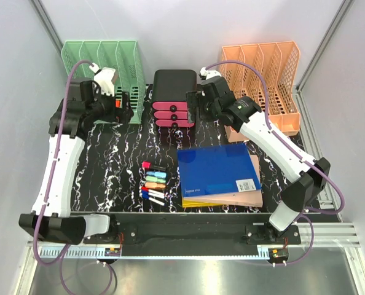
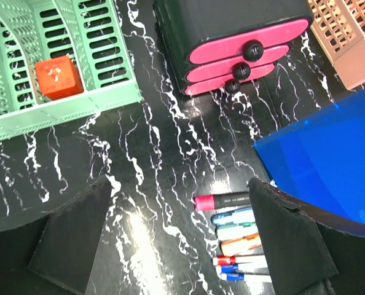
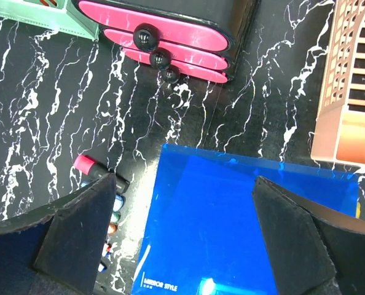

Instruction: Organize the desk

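Observation:
The desk (image 1: 121, 160) is a black tabletop with white veining. A row of several markers (image 1: 153, 182) lies at its front middle, also in the left wrist view (image 2: 238, 236). A blue folder (image 1: 216, 167) lies on pink and yellow folders (image 1: 247, 198) to their right. My left gripper (image 1: 121, 103) hangs open and empty above the back left of the desk, its fingers (image 2: 78, 227) wide apart. My right gripper (image 1: 192, 106) hangs open and empty by the drawer unit, above the blue folder's far edge (image 3: 231, 215).
A black drawer unit with three pink drawers (image 1: 174, 98) stands at the back middle. A green file rack (image 1: 102, 55) at the back left holds an orange cube (image 2: 58, 77). An orange file rack (image 1: 265, 67) stands at the back right.

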Tool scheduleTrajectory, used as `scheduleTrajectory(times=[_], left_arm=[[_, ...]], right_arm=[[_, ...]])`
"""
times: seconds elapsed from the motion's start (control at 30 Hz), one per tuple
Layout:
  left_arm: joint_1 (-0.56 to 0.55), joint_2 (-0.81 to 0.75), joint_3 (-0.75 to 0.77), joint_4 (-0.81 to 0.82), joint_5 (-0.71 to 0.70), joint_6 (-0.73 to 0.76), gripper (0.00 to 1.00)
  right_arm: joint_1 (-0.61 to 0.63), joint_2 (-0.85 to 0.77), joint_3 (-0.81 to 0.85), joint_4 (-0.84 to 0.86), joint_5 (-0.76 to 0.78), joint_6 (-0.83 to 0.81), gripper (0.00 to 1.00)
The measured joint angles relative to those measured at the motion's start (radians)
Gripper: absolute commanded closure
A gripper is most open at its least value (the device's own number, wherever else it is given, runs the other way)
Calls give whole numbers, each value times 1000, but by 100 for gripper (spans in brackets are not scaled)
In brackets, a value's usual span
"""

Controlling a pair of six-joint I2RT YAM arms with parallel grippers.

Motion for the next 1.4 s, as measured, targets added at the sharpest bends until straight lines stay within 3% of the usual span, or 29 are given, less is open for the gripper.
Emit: scheduleTrajectory(times=[0.3, 0.53, 0.67, 0.8, 1.0, 1.4], left_arm=[[-76, 257, 85, 97, -119, -65, 1], [-111, 600, 452, 164, -192, -126, 1], [-110, 689, 582, 221, -204, -154, 1], [-109, 701, 546, 334, -190, -172, 1], [-108, 734, 434, 465, -170, -182, 1], [-91, 842, 401, 587, -134, -204, 1]], right_arm=[[-26, 203, 217, 29, 32, -41, 0], [-223, 425, 490, 74, -42, 35, 0], [-343, 592, 718, 102, -127, 106, 0], [-398, 742, 862, 183, -245, 193, 0], [-397, 886, 872, 324, -411, 306, 0], [-362, 967, 866, 439, -477, 344, 0]])
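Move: The black drawer box with pink fronts lies about 25 cm ahead of the left hand, 17 cm to its right and 23 cm lower. From the right hand it is some 22 cm ahead, 10 cm to the left and 19 cm lower. Around it, the green rack is about 26 cm ahead of the left hand and 14 cm to its left; the orange rack is some 21 cm ahead of the right hand and 30 cm to its right. Forward quickly with both open hands, some 25 to 30 cm, slowing as they come down to the drawer box. The left dips, rises again and then sinks, drifting right to the box's left edge; the right swings out to its right and back left, rolling some 35 degrees left side up, while dropping about 8 cm by the right rear edge. Contact can't be seen. ##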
